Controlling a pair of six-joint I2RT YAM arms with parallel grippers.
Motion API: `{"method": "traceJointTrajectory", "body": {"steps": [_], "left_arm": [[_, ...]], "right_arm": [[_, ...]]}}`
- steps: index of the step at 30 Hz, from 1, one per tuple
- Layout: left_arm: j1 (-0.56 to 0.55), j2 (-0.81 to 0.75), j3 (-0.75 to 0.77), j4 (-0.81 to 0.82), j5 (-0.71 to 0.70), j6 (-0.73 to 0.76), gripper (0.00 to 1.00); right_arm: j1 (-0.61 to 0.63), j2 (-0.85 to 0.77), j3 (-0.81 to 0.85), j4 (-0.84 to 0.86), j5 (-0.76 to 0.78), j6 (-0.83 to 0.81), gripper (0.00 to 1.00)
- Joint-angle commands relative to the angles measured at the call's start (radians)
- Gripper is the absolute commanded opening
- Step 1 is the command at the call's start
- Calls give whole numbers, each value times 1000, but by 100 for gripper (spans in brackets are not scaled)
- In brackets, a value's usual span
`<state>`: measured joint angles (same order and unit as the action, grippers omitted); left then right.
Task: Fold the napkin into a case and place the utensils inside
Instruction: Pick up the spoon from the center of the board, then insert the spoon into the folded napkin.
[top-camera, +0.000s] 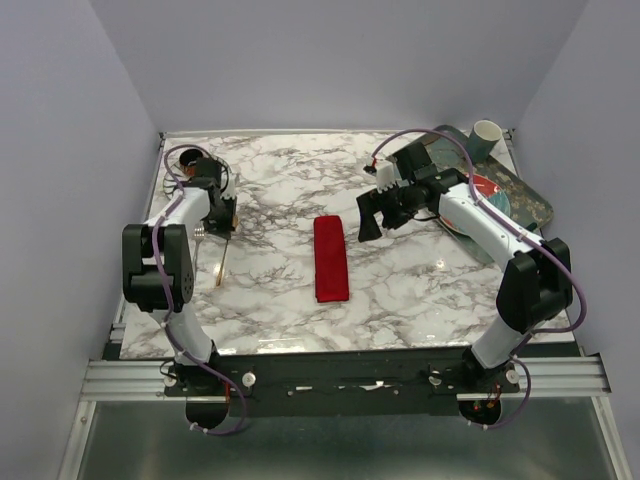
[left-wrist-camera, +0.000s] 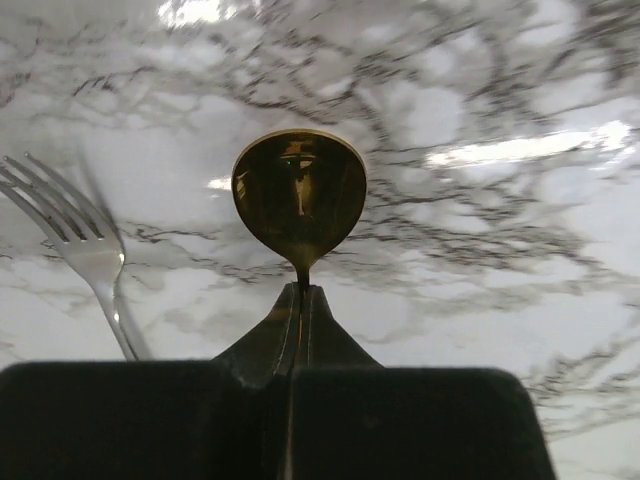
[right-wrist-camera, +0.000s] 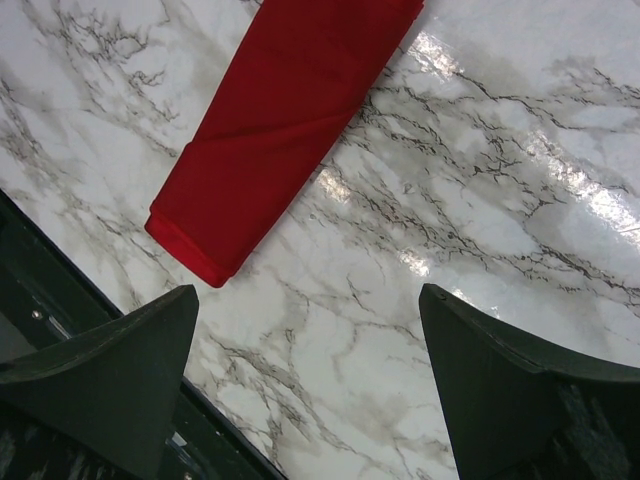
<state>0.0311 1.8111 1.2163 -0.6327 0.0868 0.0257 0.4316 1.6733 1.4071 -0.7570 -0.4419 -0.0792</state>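
Note:
The napkin (top-camera: 331, 258) lies at the table's middle, folded into a narrow red strip; its near end (right-wrist-camera: 270, 130) shows in the right wrist view. My left gripper (left-wrist-camera: 303, 292) is shut on the neck of the gold spoon (left-wrist-camera: 299, 193), whose bowl pokes out past the fingertips. From above, the spoon's handle (top-camera: 221, 268) trails toward the front, below the left gripper (top-camera: 225, 222). The silver fork (left-wrist-camera: 85, 240) lies on the marble just left of the spoon. My right gripper (right-wrist-camera: 310, 330) hangs open above bare marble, right of the napkin, holding nothing.
A dark tray (top-camera: 532, 205) at the back right carries a round red patterned plate (top-camera: 488, 192) and a pale cup (top-camera: 486, 134). White walls close in the table on three sides. The table's front edge runs well clear of the right gripper.

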Motion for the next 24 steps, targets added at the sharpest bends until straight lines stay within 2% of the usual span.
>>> {"method": "traceJointTrajectory", "body": {"steps": [1,6,9,15,24], "left_arm": [[-146,-143,138,1,-8,-194,0],[-269,-168,226,50,-99,-363,0],[-345,-162,239,140,-148,-457,0],[-464,-39,362,186,-210,-599,0],[-548,103,456,180,-262,-670,0]], "right_arm": [[-4,-12,-8,-15,3,13,100],[-4,3,1,-16,14,18,100],[-10,6,-3,-16,25,16,100],[-34,3,-34,-10,71,18,100],[-85,-21,-94,7,80,18,100]]}}
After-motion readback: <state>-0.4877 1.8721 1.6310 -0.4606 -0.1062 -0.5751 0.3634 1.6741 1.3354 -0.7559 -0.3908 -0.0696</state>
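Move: The left hand already has the spoon pinched, just above the table. The folded napkin it is bound for has its middle about 29 cm to the right, 8 cm back and 2 cm below. The fork lies some 10 cm left and 7 cm back, the striped plate 10 cm left and 14 cm ahead. From the open right hand, the napkin is roughly 11 cm left, 5 cm back and 13 cm below. Left hand swings its spoon about 24 cm right, up and forward towards the napkin; right hand eases rightward. ##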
